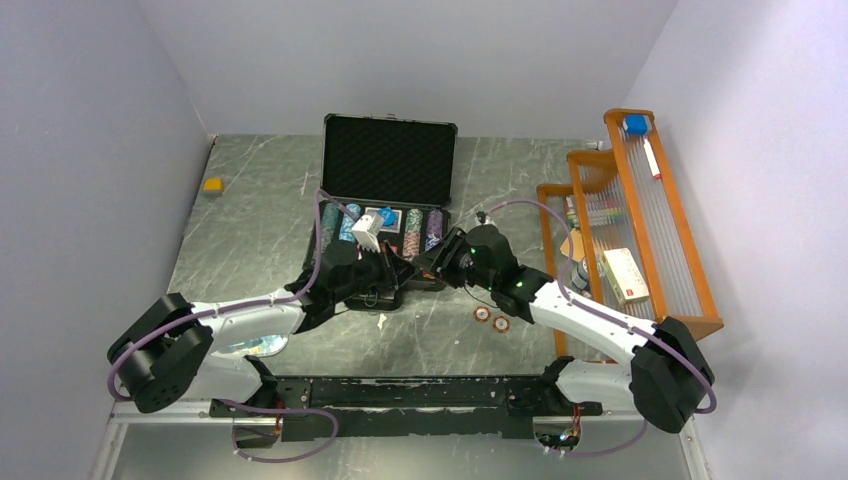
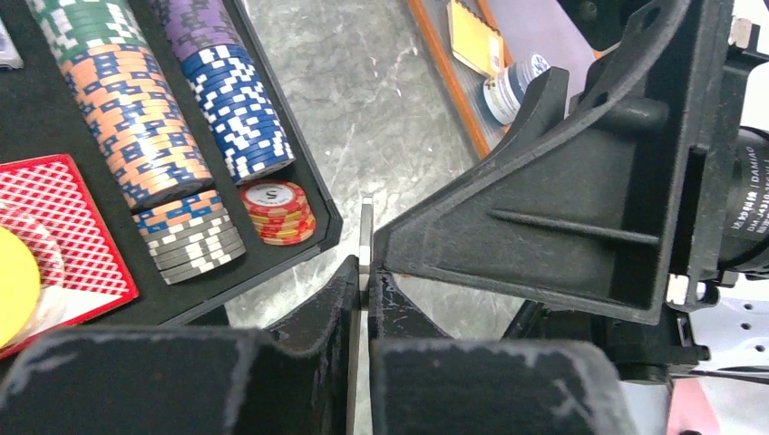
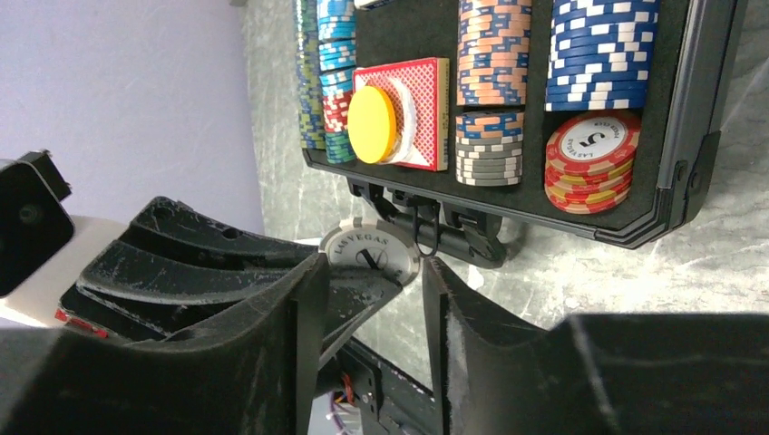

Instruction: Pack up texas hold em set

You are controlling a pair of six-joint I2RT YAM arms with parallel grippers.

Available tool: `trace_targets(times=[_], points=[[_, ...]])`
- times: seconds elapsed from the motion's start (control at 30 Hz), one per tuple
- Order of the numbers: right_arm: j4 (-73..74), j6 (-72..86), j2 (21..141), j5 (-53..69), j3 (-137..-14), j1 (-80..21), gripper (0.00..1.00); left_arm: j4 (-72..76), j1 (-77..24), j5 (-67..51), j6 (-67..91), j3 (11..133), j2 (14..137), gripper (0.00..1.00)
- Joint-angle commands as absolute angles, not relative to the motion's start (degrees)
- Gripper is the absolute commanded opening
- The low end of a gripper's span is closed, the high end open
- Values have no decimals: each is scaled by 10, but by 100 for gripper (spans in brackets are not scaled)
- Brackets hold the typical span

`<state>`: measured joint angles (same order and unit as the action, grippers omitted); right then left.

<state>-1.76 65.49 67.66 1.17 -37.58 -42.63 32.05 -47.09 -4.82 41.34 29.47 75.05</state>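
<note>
The black briefcase (image 1: 390, 160) stands open mid-table, with rows of striped chips (image 3: 494, 54), a red deck (image 3: 426, 100) and a yellow disc (image 3: 372, 124) in its foam tray. Just in front of its near edge, both grippers meet at one grey-white "Las Vegas" poker chip (image 3: 372, 252). My right gripper (image 3: 373, 263) is opening across the chip's width. My left gripper (image 2: 366, 272) is shut flat on the same chip (image 2: 366, 231), which shows edge-on there. Two loose red-rimmed chips (image 1: 491, 318) lie on the table by the right arm.
An orange wooden rack (image 1: 640, 230) with boxes and pens fills the right side. A small yellow block (image 1: 212, 185) sits at the back left. A blue-white blister pack (image 1: 250, 345) lies partly under the left arm. A white scrap (image 1: 382, 321) lies near the case front.
</note>
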Motion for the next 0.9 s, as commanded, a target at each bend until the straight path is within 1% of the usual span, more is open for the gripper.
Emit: trace_targets(times=[0.0,0.1,0.2,0.3,0.5,0.7,0.87], points=[[-25,647,674,23,-372,-420,51,331,-470,-32,381,308,745,7],[-4,618,665,11,-383,-405,62,301,-470,-37,357,317,734,7],[13,593,641,-10,-385,-383,69,267,-470,-44,327,326,715,7],[21,576,616,-22,-375,-347,70,211,-470,-54,282,347,699,7],[26,549,585,13,-348,-286,70,24,-470,-72,136,444,712,7],[16,549,571,63,-303,-223,70,-165,-470,-121,-17,572,771,7],[5,551,571,107,-279,-194,70,-251,-470,-148,-83,645,846,7]])
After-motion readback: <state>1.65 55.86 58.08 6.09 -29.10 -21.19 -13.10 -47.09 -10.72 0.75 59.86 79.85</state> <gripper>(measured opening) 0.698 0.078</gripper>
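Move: Both hands meet at the white chip, which the left already pinches. From the left hand, the red deck lies some 8 cm left, 1 cm ahead and 10 cm below; the red chip stack about 3 cm right and 2 cm back, the small blind button 6 cm left and 10 cm ahead. From the right hand, the nearer loose red chip is roughly 14 cm right, 11 cm back and 14 cm below. Right fingers widen off the white chip and withdraw 12 cm right; left keeps it, rising 3 cm, turning 40 degrees. ##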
